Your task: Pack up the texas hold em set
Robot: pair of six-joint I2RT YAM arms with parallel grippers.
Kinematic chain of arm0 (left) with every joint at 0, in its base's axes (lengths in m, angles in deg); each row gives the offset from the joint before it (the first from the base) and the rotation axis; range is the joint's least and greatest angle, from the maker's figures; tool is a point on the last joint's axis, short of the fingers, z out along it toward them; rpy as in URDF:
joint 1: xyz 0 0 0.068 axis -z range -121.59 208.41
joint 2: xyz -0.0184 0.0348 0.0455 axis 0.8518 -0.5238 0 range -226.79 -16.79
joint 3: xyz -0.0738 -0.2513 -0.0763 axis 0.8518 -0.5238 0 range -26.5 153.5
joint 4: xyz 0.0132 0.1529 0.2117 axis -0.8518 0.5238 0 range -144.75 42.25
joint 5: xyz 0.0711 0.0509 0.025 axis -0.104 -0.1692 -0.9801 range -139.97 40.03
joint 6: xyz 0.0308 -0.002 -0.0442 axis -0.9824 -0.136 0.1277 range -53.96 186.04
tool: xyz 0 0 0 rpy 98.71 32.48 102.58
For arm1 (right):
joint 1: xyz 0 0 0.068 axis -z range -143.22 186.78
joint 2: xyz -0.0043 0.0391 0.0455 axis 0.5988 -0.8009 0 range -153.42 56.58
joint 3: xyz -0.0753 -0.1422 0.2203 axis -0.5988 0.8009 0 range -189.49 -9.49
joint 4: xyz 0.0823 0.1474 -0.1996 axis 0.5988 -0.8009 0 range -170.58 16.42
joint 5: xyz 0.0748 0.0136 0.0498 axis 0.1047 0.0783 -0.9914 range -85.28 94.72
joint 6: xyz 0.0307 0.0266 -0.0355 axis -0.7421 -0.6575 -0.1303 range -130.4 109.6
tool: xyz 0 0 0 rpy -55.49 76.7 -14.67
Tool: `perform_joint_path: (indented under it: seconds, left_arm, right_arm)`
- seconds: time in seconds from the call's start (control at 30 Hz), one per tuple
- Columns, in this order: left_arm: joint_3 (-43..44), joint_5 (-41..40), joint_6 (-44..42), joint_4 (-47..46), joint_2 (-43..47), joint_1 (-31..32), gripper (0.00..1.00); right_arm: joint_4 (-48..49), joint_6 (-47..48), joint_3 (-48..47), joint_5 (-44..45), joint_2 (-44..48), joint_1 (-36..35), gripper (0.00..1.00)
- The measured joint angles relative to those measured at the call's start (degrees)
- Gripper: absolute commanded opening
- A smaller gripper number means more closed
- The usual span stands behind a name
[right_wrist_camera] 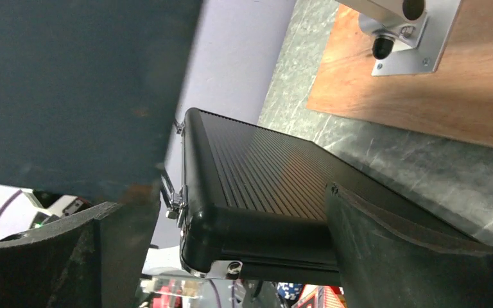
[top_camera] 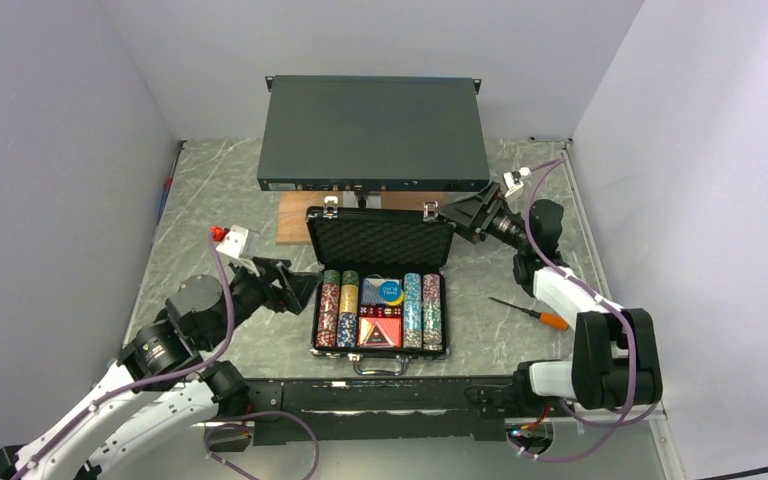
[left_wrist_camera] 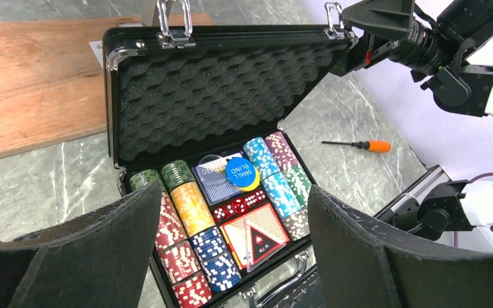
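Observation:
The texas hold em set, a small black briefcase (top_camera: pixel 380 242), lies open mid-table with its foam-lined lid (left_wrist_camera: pixel 212 90) standing up. Inside are rows of coloured poker chips (left_wrist_camera: pixel 192 208), card decks (left_wrist_camera: pixel 262 232), red dice (left_wrist_camera: pixel 239 206) and a blue disc (left_wrist_camera: pixel 241 171) over a yellow one. My left gripper (top_camera: pixel 303 290) is open beside the case's left side, holding nothing; in the left wrist view the case shows between its fingers (left_wrist_camera: pixel 103 256). My right gripper (top_camera: pixel 457 216) is open at the lid's top right corner, and the ribbed lid (right_wrist_camera: pixel 276 173) sits beyond its fingertips (right_wrist_camera: pixel 411 256).
A large dark grey rack box (top_camera: pixel 373 132) stands right behind the lid on a wooden board (top_camera: pixel 295 220). An orange-handled screwdriver (top_camera: pixel 535 314) lies on the table to the right of the case. Walls close in on the left, back and right.

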Motion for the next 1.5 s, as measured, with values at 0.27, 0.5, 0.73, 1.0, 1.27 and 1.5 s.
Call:
perform_joint_path:
  seconds: [0.27,0.5,0.73,1.0,1.27,1.5]
  left_arm:
    - [0.26,-2.86,-0.76,1.4,4.02,0.0,0.87]
    - [2.25,-3.61,-1.25,4.31,3.69,0.0,0.88]
    - [1.42,0.33,-0.68,3.93,-0.94,0.0,0.81]
    - [-5.68,15.58,0.24,-12.66,-22.77,0.0,0.38]
    - [-15.58,20.74,3.65,-25.38,-34.4,2.95,0.3]
    - [-22.71,19.02,8.02,-35.08,-31.47,3.98,0.28]
  right_arm:
    - [-8.94,8.2,0.09,2.89,7.21,-4.26,0.99]
    - [-40.3,20.24,-2.54,6.54,21.66,-10.21,1.0]
    - [-67.73,26.91,-3.82,13.73,27.39,-18.69,0.97]
    - [-78.16,25.33,0.79,23.43,25.51,-34.71,0.69]
    - [-75.76,20.59,4.94,26.71,25.79,-42.97,0.29]
    - [-75.69,19.1,5.11,34.25,22.69,-49.88,0.16]
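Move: The case lid stands open. Its middle is about 14 cm left of the right hand, 2 cm back and 10 cm below; that hand is at the lid's upper right corner. Case body: about 14 cm left, 14 cm back and 20 cm below; wooden board: some 18 cm left, 8 cm ahead and 22 cm down. From the left hand, the lid's middle lies about 14 cm right, 13 cm ahead and 15 cm below. Swing the lid shut from behind with the right gripper, drawing it back about 26 cm and then down too, some 17 cm, while it rolls; close its fingers late, as it nears the front right latch. Lift the left gripper slightly leftward, then sweep it down some 20 cm and right onto the lid's left half, tipping fingers down and mostly closing them. ##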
